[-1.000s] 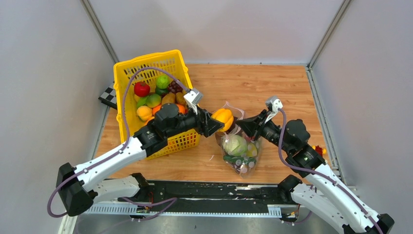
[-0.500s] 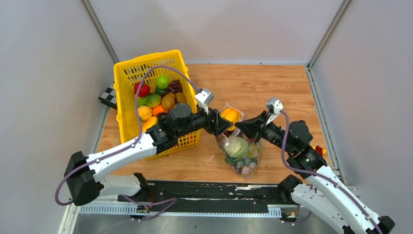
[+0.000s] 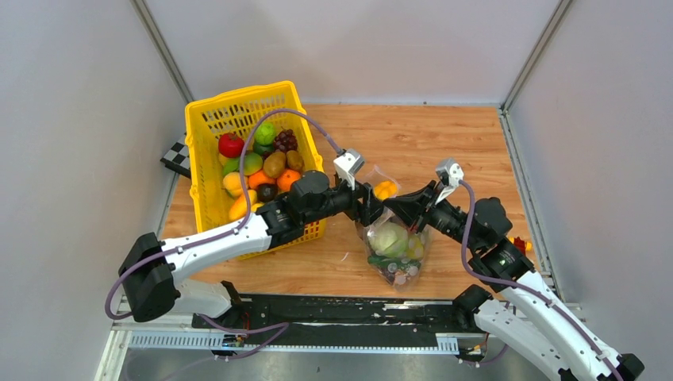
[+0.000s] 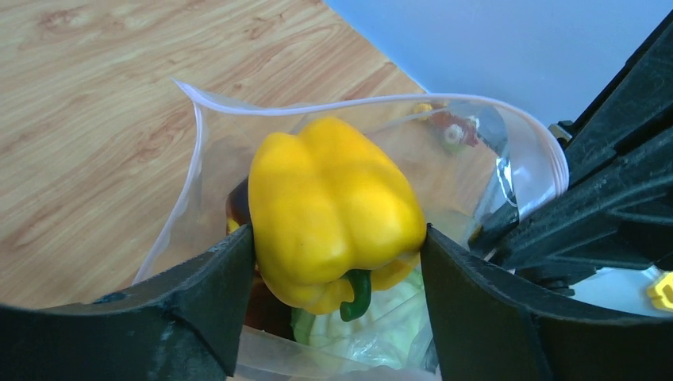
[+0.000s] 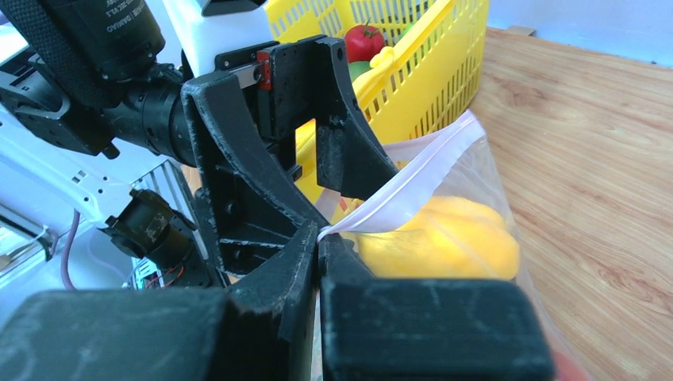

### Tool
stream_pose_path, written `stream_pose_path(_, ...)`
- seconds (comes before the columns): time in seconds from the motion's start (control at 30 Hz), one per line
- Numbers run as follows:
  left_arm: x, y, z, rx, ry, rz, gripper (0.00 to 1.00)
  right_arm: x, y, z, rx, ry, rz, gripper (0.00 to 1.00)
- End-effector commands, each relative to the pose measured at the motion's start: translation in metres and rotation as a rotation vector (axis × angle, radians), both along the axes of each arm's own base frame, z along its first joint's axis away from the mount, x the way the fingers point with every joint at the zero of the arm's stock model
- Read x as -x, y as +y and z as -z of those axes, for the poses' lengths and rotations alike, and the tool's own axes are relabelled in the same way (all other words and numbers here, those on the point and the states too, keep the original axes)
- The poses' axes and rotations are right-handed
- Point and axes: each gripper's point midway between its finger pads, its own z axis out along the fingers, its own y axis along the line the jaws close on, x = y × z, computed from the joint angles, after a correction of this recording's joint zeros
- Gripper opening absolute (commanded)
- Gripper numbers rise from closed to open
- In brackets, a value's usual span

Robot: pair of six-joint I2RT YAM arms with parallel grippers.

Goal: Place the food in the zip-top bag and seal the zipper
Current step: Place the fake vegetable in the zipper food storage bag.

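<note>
My left gripper (image 3: 373, 205) is opening to let go of a yellow pepper (image 4: 333, 208) in the open mouth of the clear zip-top bag (image 3: 394, 248). The pepper also shows in the top view (image 3: 386, 189) and through the plastic in the right wrist view (image 5: 444, 238). My right gripper (image 3: 403, 208) is shut on the bag's rim, pinching the pale zipper strip (image 5: 405, 184) and holding the mouth up and open. A green cabbage (image 3: 390, 238) and other small food lie inside the bag. More food (image 3: 262, 159) fills the yellow basket.
The yellow lattice basket (image 3: 208, 119) stands at the back left, next to my left arm. A small orange-red block (image 3: 520, 244) lies by the right arm at the table's right edge. Grey walls close in the wooden table (image 3: 428, 139) on three sides.
My left gripper has carried the yellow pepper rightward from beside the basket into the bag's mouth. My right gripper has kept its hold on the bag's rim.
</note>
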Motion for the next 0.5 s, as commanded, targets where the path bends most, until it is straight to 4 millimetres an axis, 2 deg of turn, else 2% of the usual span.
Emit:
stream_pose_path(0.0,0.003,0.003,-0.034,0.069,-0.078,0.000,0.85,-0.005,-0.011,-0.029,-0.071,-0.072,0.076,0.03)
stream_pose_path(0.13,0.009,0.016,-0.042,0.047,-0.102,-0.008,0.99,-0.006,-0.015,-0.029,-0.068,-0.076,0.097,0.03)
stream_pose_path(0.3,0.016,0.034,-0.045,0.018,-0.110,-0.016,1.00,-0.011,-0.015,-0.027,-0.056,-0.074,0.115,0.03)
stream_pose_path(0.47,0.030,0.055,-0.060,0.019,-0.143,-0.006,1.00,-0.013,-0.015,-0.025,-0.050,-0.073,0.122,0.03)
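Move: The left hand holds the yellow pepper just inside the zip-top bag's mouth, whose middle is about 1 cm ahead, 2 cm right and 1 cm below. The cabbage already in the bag lies about 7 cm back, 2 cm right and 9 cm below; the yellow basket is about 6 cm ahead, 26 cm left and 14 cm lower. From the right hand, pinching the bag's rim, the pepper is about 4 cm ahead, 1 cm left and 2 cm below. Left fingers open off the pepper, then withdraw some 6 cm up and left; right keeps pinching the rim. ##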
